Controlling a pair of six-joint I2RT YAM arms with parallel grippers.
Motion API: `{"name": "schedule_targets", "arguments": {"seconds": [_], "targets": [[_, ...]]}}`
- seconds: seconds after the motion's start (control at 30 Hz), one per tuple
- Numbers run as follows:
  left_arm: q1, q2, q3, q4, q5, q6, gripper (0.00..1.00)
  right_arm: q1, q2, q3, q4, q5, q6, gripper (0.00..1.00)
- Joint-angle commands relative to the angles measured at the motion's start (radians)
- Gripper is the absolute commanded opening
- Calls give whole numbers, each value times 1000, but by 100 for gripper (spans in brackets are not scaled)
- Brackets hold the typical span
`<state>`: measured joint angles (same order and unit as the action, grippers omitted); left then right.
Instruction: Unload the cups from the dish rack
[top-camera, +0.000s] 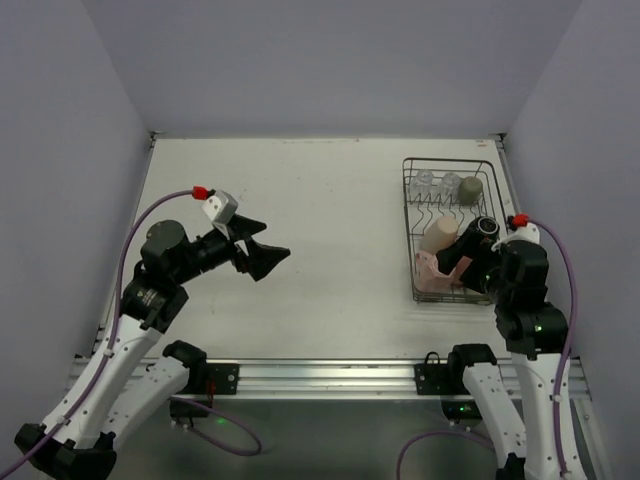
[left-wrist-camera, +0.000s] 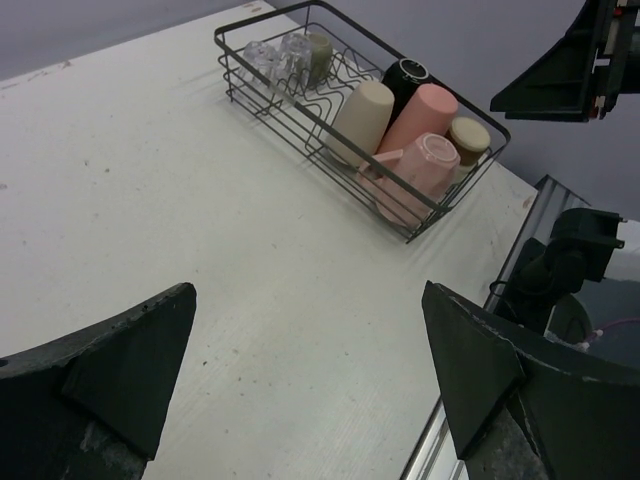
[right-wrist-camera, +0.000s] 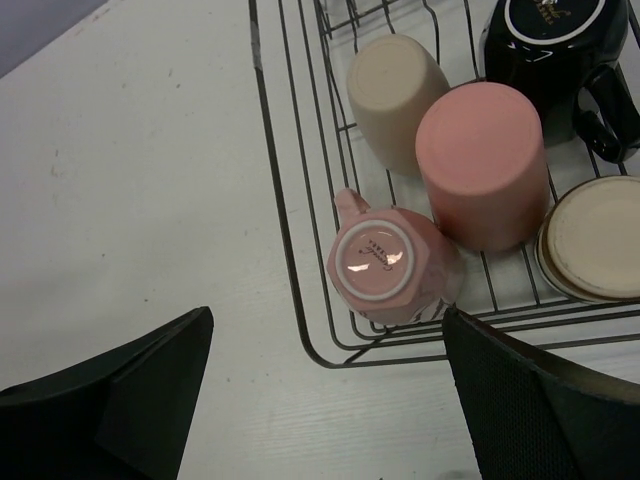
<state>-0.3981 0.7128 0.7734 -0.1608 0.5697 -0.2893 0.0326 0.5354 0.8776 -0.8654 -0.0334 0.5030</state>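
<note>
The dark wire dish rack (top-camera: 408, 215) stands at the table's right side. It also shows in the left wrist view (left-wrist-camera: 262, 103) and the right wrist view (right-wrist-camera: 273, 170). In it lie an upturned pale pink mug (right-wrist-camera: 385, 265), a salmon-pink tumbler (right-wrist-camera: 482, 165), a beige cup (right-wrist-camera: 397, 90), a black mug (right-wrist-camera: 550, 35) and an upturned brown-and-cream cup. Clear glasses (top-camera: 436, 183) and an olive-grey mug (top-camera: 471, 187) sit at the far end. My right gripper (right-wrist-camera: 328, 320) is open, above the rack's near left corner beside the pink mug. My left gripper (top-camera: 268, 255) is open and empty, far left of the rack.
The white table (top-camera: 320, 210) is bounded by grey walls on three sides. A metal rail (top-camera: 330, 375) runs along the near edge by the arm bases. The rack's right side lies close to the table's right edge (left-wrist-camera: 500, 215).
</note>
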Motion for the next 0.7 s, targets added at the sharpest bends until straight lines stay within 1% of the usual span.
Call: {"name": "schedule_targets", "arguments": {"seconds": [0.0, 0.23, 0.37, 0.47, 0.6, 0.67], "targets": [[-27, -19, -14, -65, -63, 35, 100, 7, 56, 31, -40, 3, -32, 99], [-48, -18, -17, -66, -112, 33, 100, 93, 146, -15, 3, 33, -5, 99], [-57, -15, -14, -85, -159, 38, 100, 177, 201, -52, 48, 102, 23, 99], [-61, -16, -14, -91, -171, 41, 100, 197, 245, -54, 52, 156, 46, 99], [-64, -15, -13, -94, -177, 41, 100, 197, 255, -72, 72, 242, 68, 99], [-65, -15, -13, -92, -180, 41, 100, 197, 287, -75, 72, 245, 69, 99]]}}
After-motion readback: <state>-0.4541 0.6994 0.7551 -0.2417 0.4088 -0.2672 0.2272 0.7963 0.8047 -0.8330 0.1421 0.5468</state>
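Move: The pink mug, upside down with its handle towards the back left in the rack's near left corner, lies about 6 cm ahead of the right hand, 1 cm to its left and 15 cm below. The pink tumbler stands about 4 cm farther out than the mug and 6 cm to its right, the cream cup 9 cm beyond it and 2 cm right, the lidded jar 13 cm right of it. From the left hand the mug lies some 41 cm right, 5 cm ahead and 22 cm below. Downward, gathering speed, the right hand sinks about 7.5 cm towards the pink mug, easing a little forward and drifting left before coming partly back. The wrist tips the wide-open fingers some 15 degrees farther down; no touch on the mug can be seen. The left hand, empty and open, settles about 2.5 cm lower. ##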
